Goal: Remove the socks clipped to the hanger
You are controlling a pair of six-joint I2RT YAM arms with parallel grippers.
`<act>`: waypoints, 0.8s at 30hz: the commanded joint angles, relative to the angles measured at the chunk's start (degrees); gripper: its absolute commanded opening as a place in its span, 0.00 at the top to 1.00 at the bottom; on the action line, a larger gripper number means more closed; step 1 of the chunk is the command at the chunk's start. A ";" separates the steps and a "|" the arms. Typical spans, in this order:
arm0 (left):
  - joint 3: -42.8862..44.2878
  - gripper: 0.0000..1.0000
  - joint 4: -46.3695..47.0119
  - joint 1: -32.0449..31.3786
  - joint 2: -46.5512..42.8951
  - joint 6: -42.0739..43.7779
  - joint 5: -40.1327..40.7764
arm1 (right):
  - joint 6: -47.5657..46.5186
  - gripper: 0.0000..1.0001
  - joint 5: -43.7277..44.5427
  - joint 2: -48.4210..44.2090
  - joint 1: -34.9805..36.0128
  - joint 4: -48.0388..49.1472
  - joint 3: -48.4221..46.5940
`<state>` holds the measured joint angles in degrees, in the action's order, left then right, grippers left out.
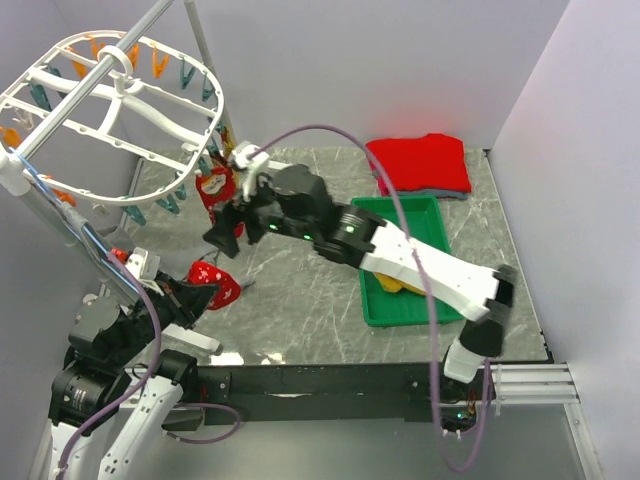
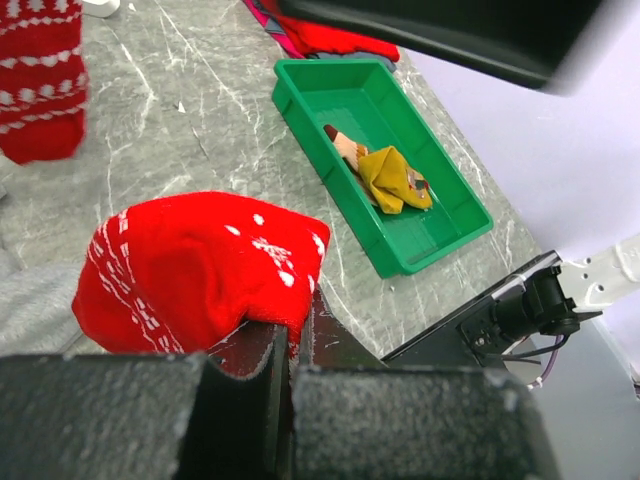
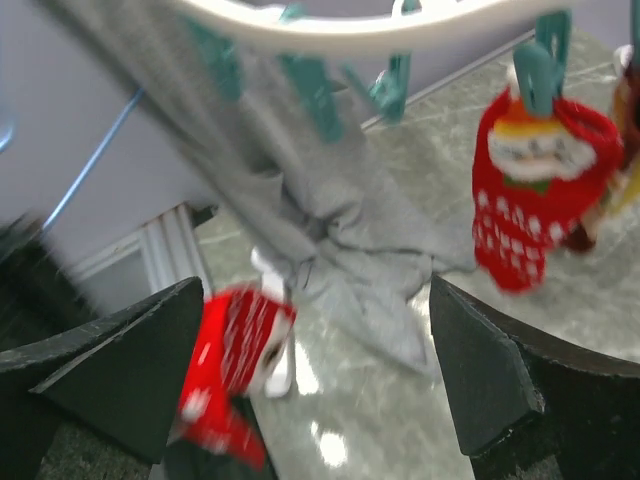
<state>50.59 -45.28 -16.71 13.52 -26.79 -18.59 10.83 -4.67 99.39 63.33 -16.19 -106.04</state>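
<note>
The white hanger (image 1: 110, 95) hangs at the back left, with orange and teal clips round its rim. A red patterned sock (image 1: 214, 190) hangs from its near rim; the right wrist view shows a teal clip holding this Santa-faced sock (image 3: 540, 190). Just in front of it and below, my right gripper (image 1: 225, 232) is open with nothing between its fingers (image 3: 490, 370). Low at the left, my left gripper (image 1: 195, 295) is shut on another red sock (image 2: 200, 265) with white snowflakes, above the table. A mustard sock (image 2: 395, 180) and a tan sock (image 2: 345, 145) lie in the green tray (image 2: 440, 215).
A grey cloth (image 3: 330, 240) lies on the marble table. A folded red garment (image 1: 420, 160) lies at the back right behind the green tray (image 1: 385, 310). Walls close in the left, back and right sides.
</note>
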 commanded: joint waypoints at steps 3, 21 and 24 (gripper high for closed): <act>2.50 0.99 3.26 0.01 1.51 -0.11 0.31 | 1.39 0.00 -9.37 -13.68 0.04 4.83 13.63; 3.82 0.99 4.23 -0.08 0.37 0.59 -5.84 | 2.79 0.36 -26.97 -12.92 1.44 15.66 25.18; 3.90 0.99 4.67 -0.08 -0.07 0.68 -7.42 | 2.44 0.36 -27.24 -11.60 1.44 15.92 24.30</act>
<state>52.27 -43.94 -16.71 14.33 -26.63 -22.46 13.61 -30.15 85.95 64.38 -3.42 -78.85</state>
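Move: Just behind the right hand, about 10 cm back, 2 cm to its left and 7 cm below, the freed red sock bunches out of the left fingers. Another red sock hangs from the hanger some 8 cm ahead of the right hand, 3 cm left and 6 cm lower; empty teal clips on the rim are 4 cm ahead, 8 cm left and slightly above. From the left hand, the held sock's bulk is about 2 cm ahead and 3 cm right, level with it. Swinging clear of the hanger, the right hand travels back about 11 cm, first also to its right by 5 cm, then dropping 5 cm and easing slightly left again towards the free end of the red sock. It turns some 25 degrees counter-clockwise while its wide-open fingers narrow to about two thirds, coming close around the sock's edge. The left fingers keep their pinch, rising a little. ##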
